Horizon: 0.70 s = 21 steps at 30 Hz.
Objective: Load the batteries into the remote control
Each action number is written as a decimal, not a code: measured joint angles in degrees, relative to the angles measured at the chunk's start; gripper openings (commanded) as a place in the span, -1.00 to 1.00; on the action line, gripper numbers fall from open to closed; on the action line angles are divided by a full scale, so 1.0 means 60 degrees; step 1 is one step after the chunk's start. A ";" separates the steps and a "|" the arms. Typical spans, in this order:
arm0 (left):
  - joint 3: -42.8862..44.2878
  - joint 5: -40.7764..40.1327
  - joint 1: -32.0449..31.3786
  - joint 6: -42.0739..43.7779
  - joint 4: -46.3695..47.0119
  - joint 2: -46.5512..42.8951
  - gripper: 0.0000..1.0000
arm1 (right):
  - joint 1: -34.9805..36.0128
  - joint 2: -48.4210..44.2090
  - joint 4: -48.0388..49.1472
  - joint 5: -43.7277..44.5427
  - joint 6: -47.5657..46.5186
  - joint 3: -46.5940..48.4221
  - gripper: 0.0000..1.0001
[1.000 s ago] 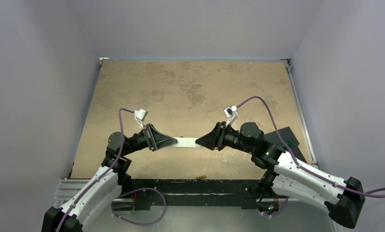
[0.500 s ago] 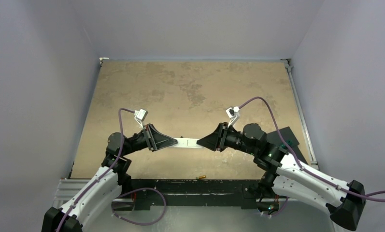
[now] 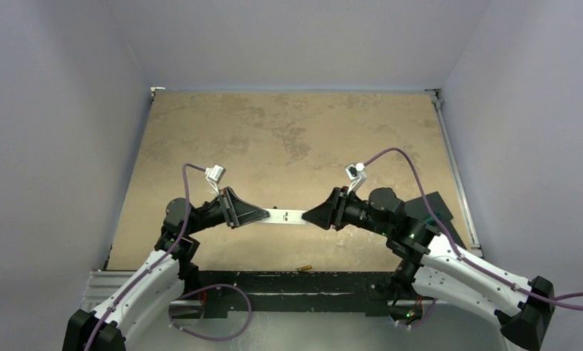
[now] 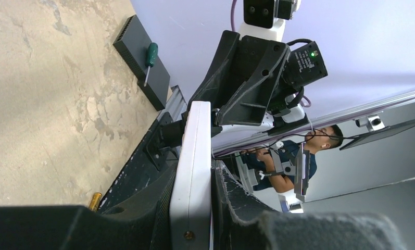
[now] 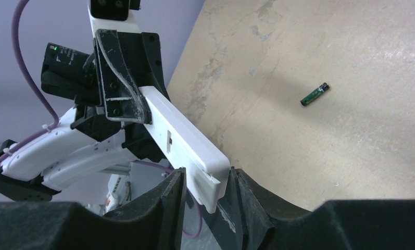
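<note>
The remote control (image 3: 287, 215) is a slim white bar held level above the table between both arms. My left gripper (image 3: 263, 215) is shut on its left end; in the left wrist view both pads press the remote control (image 4: 193, 172) inside the left gripper (image 4: 195, 213). My right gripper (image 5: 206, 179) stands round the other end of the remote control (image 5: 187, 136): one finger touches it, while a gap shows at the other finger (image 5: 175, 187). A dark battery (image 5: 315, 94) lies on the table. A gold battery (image 3: 305, 268) lies near the front edge.
A black flat pad (image 4: 135, 49) with a green-handled screwdriver (image 4: 150, 56) on it lies at the table's right side, behind my right arm (image 3: 449, 256). A metal rail (image 3: 288, 281) runs along the near edge. Grey walls enclose the table.
My right gripper has drawn back slightly to the right along the remote's end and its jaws have loosened. The left gripper and the remote have barely moved.
</note>
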 measured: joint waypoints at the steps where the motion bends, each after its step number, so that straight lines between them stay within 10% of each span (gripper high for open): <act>1: 0.0000 0.0000 0.0000 0.0011 -0.0044 0.0004 -1.00 | 0.0000 -0.0022 -0.0084 0.0011 -0.0015 0.0000 -0.24; 21: 0.0004 -0.0091 0.0047 0.0244 -0.0375 0.0015 -1.00 | -0.0007 -0.0484 -0.0339 0.0055 -0.0098 0.0000 -0.92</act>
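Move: The remote control's battery cover, already slid partly out, has its free end between the right hand's open fingers, its middle about 2 cm to that hand's left, level with it; the remote's middle is some 6 cm left, level too. About 22 cm below, on the table, lie the green battery, roughly 9 cm ahead and 10 cm left, and the gold battery, straight sideways but 9 cm back. From the left hand, the cover is about 9 cm right, level. The battery cover's free end is pinched as the right fingers close well down on it from about half open, while that hand eases slightly down and to its right, under 1 cm. It then lifts about 1 cm, peeling the cover up from the remote's back. The left hand keeps its grip on the remote and sinks roughly 1 cm, the two parting. ##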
